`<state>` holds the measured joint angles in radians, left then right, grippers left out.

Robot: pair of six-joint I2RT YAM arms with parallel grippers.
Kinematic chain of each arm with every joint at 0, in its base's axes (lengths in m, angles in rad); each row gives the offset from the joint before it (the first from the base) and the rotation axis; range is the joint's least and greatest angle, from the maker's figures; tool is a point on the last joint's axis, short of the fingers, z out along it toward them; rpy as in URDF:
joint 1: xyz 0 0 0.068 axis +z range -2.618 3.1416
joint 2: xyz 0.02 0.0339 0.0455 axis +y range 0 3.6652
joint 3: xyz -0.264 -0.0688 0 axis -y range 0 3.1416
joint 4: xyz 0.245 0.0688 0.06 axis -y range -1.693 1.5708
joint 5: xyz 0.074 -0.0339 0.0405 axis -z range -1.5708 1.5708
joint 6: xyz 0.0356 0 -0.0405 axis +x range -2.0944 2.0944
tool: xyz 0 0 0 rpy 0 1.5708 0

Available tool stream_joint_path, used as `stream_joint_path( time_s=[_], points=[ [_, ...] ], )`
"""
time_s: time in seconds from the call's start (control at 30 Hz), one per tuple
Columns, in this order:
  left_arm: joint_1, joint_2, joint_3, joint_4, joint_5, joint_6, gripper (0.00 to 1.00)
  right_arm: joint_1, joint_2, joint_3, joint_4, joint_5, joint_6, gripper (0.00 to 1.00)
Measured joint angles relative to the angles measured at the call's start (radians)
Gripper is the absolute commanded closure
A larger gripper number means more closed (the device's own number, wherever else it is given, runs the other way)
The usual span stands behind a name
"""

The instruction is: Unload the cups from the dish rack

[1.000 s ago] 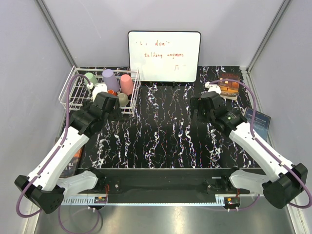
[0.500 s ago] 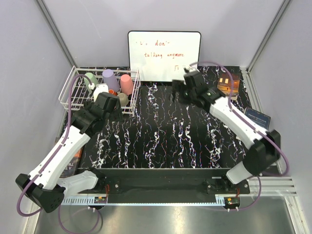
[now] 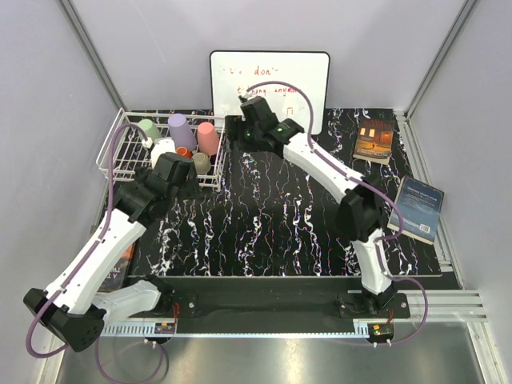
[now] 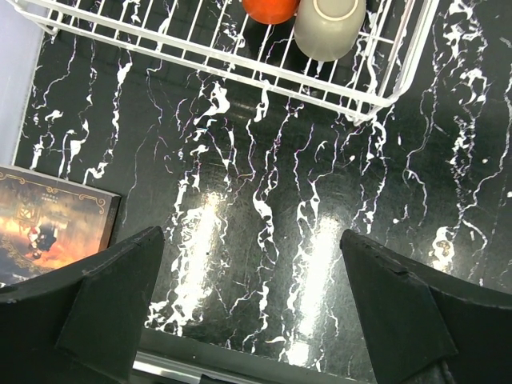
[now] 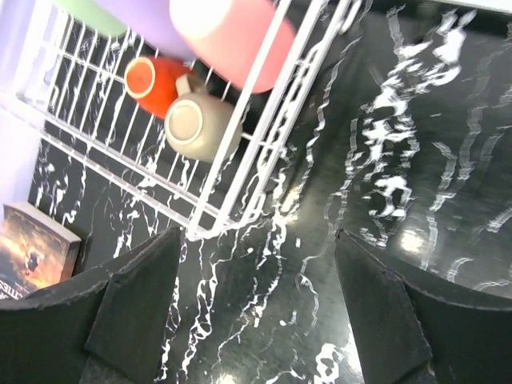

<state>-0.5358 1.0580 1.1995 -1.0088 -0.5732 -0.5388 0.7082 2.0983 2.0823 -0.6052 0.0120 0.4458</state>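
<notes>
The white wire dish rack stands at the far left. In it are a pale green cup, a lavender cup, a pink cup, a beige-grey cup and an orange cup. My left gripper hovers open and empty over the table at the rack's near edge; its wrist view shows the orange cup and beige-grey cup. My right gripper is open and empty beside the rack's right corner, near the pink cup, orange cup and beige-grey cup.
A whiteboard leans on the back wall just behind the right arm. Two books lie at the right. Another book lies at the left under my left arm. Walls close both sides.
My right arm has swung from the right side across the table to the rack's right corner. My left arm has barely moved.
</notes>
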Motion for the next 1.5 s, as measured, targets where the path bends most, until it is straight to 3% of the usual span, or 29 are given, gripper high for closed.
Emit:
stream_joint_path(
  time_s=[0.47, 0.83, 1.2, 1.3, 1.4, 1.5],
  points=[
    [0.000, -0.090, -0.074, -0.006, 0.004, -0.035, 0.01, 0.059, 0.216, 0.246, -0.048, -0.068, 0.006, 0.20],
    [-0.001, -0.102, -0.112, -0.026, 0.009, -0.058, 0.01, 0.066, 0.323, 0.321, -0.056, -0.078, 0.015, 0.32],
    [-0.001, -0.128, -0.131, -0.044, 0.012, -0.072, 0.01, 0.066, 0.360, 0.334, -0.079, -0.069, 0.024, 0.56],
    [-0.001, -0.128, -0.131, -0.044, 0.013, -0.072, 0.01, 0.071, 0.362, 0.343, -0.080, -0.063, 0.026, 0.58],
    [-0.001, -0.128, -0.134, -0.044, 0.012, -0.072, 0.01, 0.074, 0.366, 0.349, -0.079, -0.056, 0.027, 0.67],
    [-0.001, -0.127, -0.141, -0.044, 0.013, -0.072, 0.01, 0.078, 0.368, 0.349, -0.067, -0.058, 0.031, 0.84]
  ],
)
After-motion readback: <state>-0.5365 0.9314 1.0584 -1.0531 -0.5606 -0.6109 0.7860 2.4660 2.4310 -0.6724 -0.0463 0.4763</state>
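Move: The right hand is bound for the dish rack's right rim near its front corner, about 8 cm to its left, level ahead and 9 cm below. The beige mug lies roughly 15 cm left and 4 cm ahead; the pink cup is some 13 cm left and 12 cm ahead, both well below. From the left hand, that rim lies about 14 cm right, 12 cm ahead and 10 cm lower. Right hand goes 8 cm left, 8 cm down to the rack's right rim, fingers half-closing; left hand backs off. ##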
